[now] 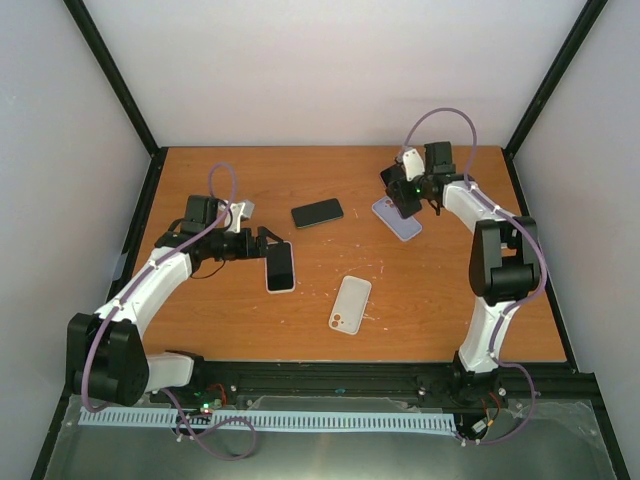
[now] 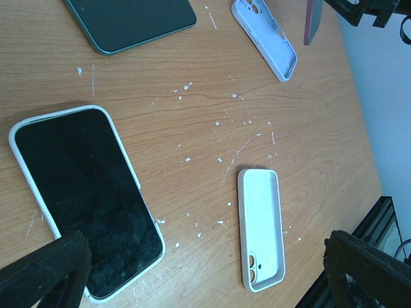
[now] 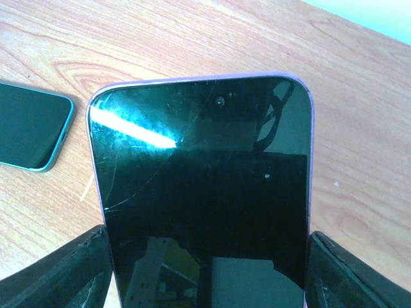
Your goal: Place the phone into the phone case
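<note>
My right gripper (image 3: 205, 285) is shut on a black-screened phone (image 3: 205, 186) with a thin purple edge, one finger on each long side. In the top view this gripper (image 1: 404, 198) hangs just above an empty lavender phone case (image 1: 398, 219) lying open side up at the back right. The left wrist view shows that case (image 2: 266, 40) with the held phone (image 2: 313, 22) edge-on beside it. My left gripper (image 2: 205, 279) is open and holds nothing, high over the table by the back left end of a white-cased phone (image 2: 83, 199), away from an empty white case (image 2: 261, 228).
A dark phone with a green edge (image 1: 317, 212) lies at the back centre and also shows in the right wrist view (image 3: 32, 135). The white-cased phone (image 1: 280, 266) and the white case (image 1: 350, 304) lie mid-table. White specks dot the wooden table (image 1: 440, 290).
</note>
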### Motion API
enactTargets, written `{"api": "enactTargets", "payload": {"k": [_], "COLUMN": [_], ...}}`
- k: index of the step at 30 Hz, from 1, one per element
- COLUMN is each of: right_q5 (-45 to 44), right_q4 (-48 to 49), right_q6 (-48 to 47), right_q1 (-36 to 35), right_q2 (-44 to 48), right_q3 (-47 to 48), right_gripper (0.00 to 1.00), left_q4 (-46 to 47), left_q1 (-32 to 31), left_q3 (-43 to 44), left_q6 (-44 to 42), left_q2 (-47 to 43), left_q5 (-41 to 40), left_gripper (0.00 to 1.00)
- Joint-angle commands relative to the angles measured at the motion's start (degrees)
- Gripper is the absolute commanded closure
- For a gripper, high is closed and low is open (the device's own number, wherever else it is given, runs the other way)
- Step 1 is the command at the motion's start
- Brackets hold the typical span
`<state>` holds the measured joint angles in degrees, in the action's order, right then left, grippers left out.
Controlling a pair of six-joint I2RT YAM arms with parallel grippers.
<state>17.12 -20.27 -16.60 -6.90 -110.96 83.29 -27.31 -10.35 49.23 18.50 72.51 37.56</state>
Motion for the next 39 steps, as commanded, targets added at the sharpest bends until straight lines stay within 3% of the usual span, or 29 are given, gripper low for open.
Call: {"api": "enactTargets", "payload": {"k": [1, 9, 24, 31, 39], "right_q5": [0.4, -2.5, -6.8, -15.0, -17.0], "right_q4": [5.3, 6.3, 10.3, 4.9, 2.9], "right_q6": [-4.6, -7.2, -3.6, 5.1, 13.2], "right_q1": [-1.5, -2.0, -3.1, -5.5, -7.7], "right_q2": [-2.1, -4.0, -1.0, -0.4, 3.2], "right_q3": [0.7, -1.3, -10.4, -9.3, -14.2], "right_gripper": [0.44, 0.44, 0.46, 0.47, 0.47], "left_q4": [0.6, 0.7, 1.2, 1.2, 1.0], "left_q1": [0.1, 0.1, 0.1, 0.1, 0.1], "left_q3": [0.5, 0.4, 0.5, 0.6, 0.2], "left_q6": [-1.4, -1.4, -1.2, -1.2, -1.4], "left_q2": [-1.0, -0.9, -0.4, -0.9, -2.0], "left_q5": [0.9, 1.0, 2.4, 2.5, 1.5], "left_gripper": [0.00, 0.01, 0.01, 0.00, 0.00]}}
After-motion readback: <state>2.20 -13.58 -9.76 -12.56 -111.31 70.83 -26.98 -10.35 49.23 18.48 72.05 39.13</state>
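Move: The purple phone case, with the black phone already pinched above it, lies on the table about 6 cm back from the right hand, 3 cm to its left and 11 cm below. On the same table, the dark green phone lies some 23 cm left of that case and 2 cm farther out; the empty pale case 14 cm left and 25 cm nearer. From the left hand, the purple case is roughly 14 cm ahead, 36 cm right and 15 cm down. The black phone, still pinched by its long edges in the right hand, is lowered at a slant onto the purple case, about 7 cm down and slightly back. The hand then hardly moves before drawing back another 2 cm, the wrist turning some 10 degrees clockwise. The phone's near end comes against the near end of the case; the fingers keep their grip. ##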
